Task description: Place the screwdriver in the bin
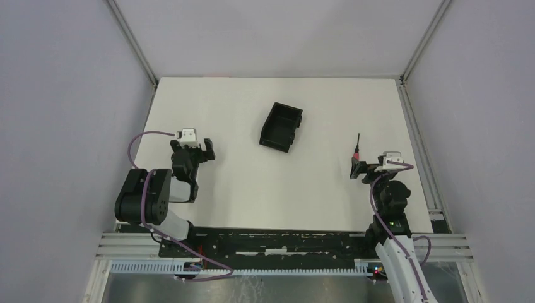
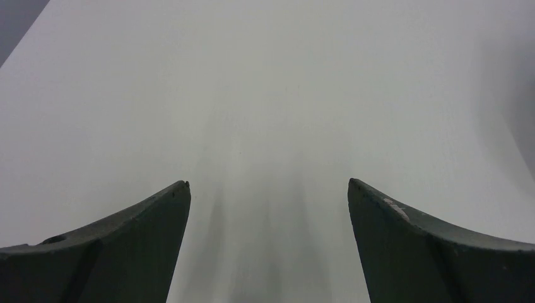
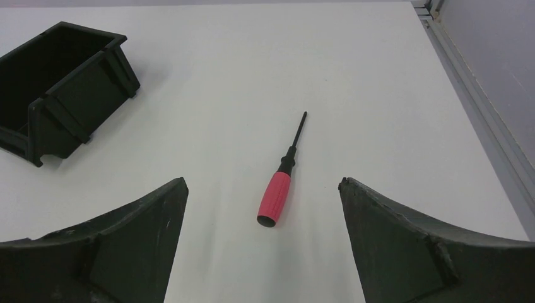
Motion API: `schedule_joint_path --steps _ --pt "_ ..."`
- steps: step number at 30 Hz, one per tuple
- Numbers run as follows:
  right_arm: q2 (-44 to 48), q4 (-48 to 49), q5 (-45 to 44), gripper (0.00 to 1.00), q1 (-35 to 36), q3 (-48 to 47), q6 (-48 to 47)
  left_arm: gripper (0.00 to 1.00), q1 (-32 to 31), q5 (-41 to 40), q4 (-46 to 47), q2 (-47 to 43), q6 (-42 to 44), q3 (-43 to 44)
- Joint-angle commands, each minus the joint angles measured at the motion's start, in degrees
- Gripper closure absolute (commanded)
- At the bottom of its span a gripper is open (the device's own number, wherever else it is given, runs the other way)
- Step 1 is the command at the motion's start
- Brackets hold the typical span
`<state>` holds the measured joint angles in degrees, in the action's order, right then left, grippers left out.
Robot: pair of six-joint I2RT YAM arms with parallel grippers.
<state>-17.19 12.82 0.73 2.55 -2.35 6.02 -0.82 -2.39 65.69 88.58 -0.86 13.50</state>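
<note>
The screwdriver [image 1: 356, 147] [image 3: 275, 197], with a red handle and a thin dark shaft, lies flat on the white table at the right, shaft pointing away from the arms. My right gripper [image 1: 364, 166] [image 3: 262, 181] is open just short of the handle end, and the handle lies between the lines of the two fingertips without touching either. The black bin [image 1: 281, 127] [image 3: 60, 88] stands empty at the table's middle back, left of the screwdriver. My left gripper [image 1: 194, 147] [image 2: 268, 183] is open over bare table at the left, holding nothing.
The white table [image 1: 252, 183] is walled by grey panels on three sides. An aluminium rail [image 1: 419, 151] [image 3: 479, 113] runs along the right edge, close to the right arm. The arm bases sit on a silvery metal rail [image 1: 277, 243] at the near edge.
</note>
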Motion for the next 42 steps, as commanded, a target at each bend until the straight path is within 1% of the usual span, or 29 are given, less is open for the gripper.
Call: schedule_joint_path --steps 1,5,8,11,16,18,19,21,23,29,33,36,39,41,42 --pt "-0.89 1.96 -2.65 0.03 -0.09 -2.05 0.36 0.00 0.20 0.51 1.68 -0.35 -0.81 0.73" --pt "-5.53 -0.78 -2.13 0.03 -0.09 -9.22 -1.70 0.00 0.20 0.54 1.67 -0.33 -0.81 0.74" --pt "-11.70 -4.70 -3.65 0.03 -0.02 -18.55 -2.86 0.00 0.20 0.53 1.72 -0.33 -0.81 0.74" --pt "-21.01 -12.36 -7.57 0.03 -0.14 -32.09 -3.36 0.00 0.20 0.54 1.72 -0.37 -0.81 0.73" --pt "-45.02 -37.30 -12.65 0.02 -0.17 -60.89 -2.62 0.00 0.25 0.52 1.72 -0.36 -0.81 0.70" --pt "-55.32 -45.57 -10.01 0.02 -1.00 -69.95 -3.47 0.00 0.21 0.53 1.68 -0.42 -0.81 0.70" --pt "-60.83 -48.16 -7.08 0.02 -1.68 -73.66 -3.63 0.00 0.20 0.52 1.72 -0.38 -0.81 0.66" --pt "-69.03 -50.93 -1.09 0.02 -2.23 -77.13 -3.79 0.00 0.20 0.54 1.72 -0.41 -0.81 0.66" --pt "-73.90 -49.78 0.67 0.04 -2.21 -76.28 -2.86 0.00 0.20 0.52 1.72 -0.42 -0.81 0.65" --pt "-81.04 -41.63 1.22 0.12 -2.26 -66.20 -0.34 0.00 0.20 0.58 1.72 -0.42 -0.81 0.65" --pt "-84.94 -38.37 0.80 0.23 -2.21 -62.19 -0.61 0.00 0.20 0.55 1.72 -0.42 -0.81 0.65" --pt "-87.12 -37.13 -0.38 0.36 -2.26 -60.23 -0.55 0.00 0.20 0.55 1.72 -0.42 -0.81 0.70" --pt "-87.97 -37.11 -2.56 0.61 -2.22 -59.22 -0.58 0.00 0.20 0.51 1.72 -0.42 -0.81 0.65" --pt "-87.52 -38.81 -2.97 0.84 -2.20 -60.28 -0.73 0.00 0.20 0.57 1.72 -0.42 -0.81 0.65" --pt "-87.10 -40.00 -2.99 0.93 -2.19 -61.54 -0.94 0.00 0.20 0.52 1.72 -0.42 -0.81 0.65"
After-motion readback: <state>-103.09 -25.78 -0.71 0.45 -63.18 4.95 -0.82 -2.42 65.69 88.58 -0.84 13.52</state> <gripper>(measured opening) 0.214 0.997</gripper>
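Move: From the right gripper the screwdriver lies about 11 cm ahead, 1 cm to the right and some 13 cm below, flat on the table with its tip pointing away. Its neighbour, the bin, stands roughly 19 cm ahead of this gripper, 24 cm to the left and 11 cm below. From the left gripper the screwdriver is about level in reach, around 54 cm to the right and 7 cm lower. Swing the right gripper up and forward in an arc, each by about 18 cm, over and beyond the screwdriver, then drop steeply onto it while drawing back some 8 cm, pitching the fingers down about 65 degrees. Stop low over the table and close the wide-open fingers sideways to pinch the screwdriver's black collar just ahead of the red handle. ##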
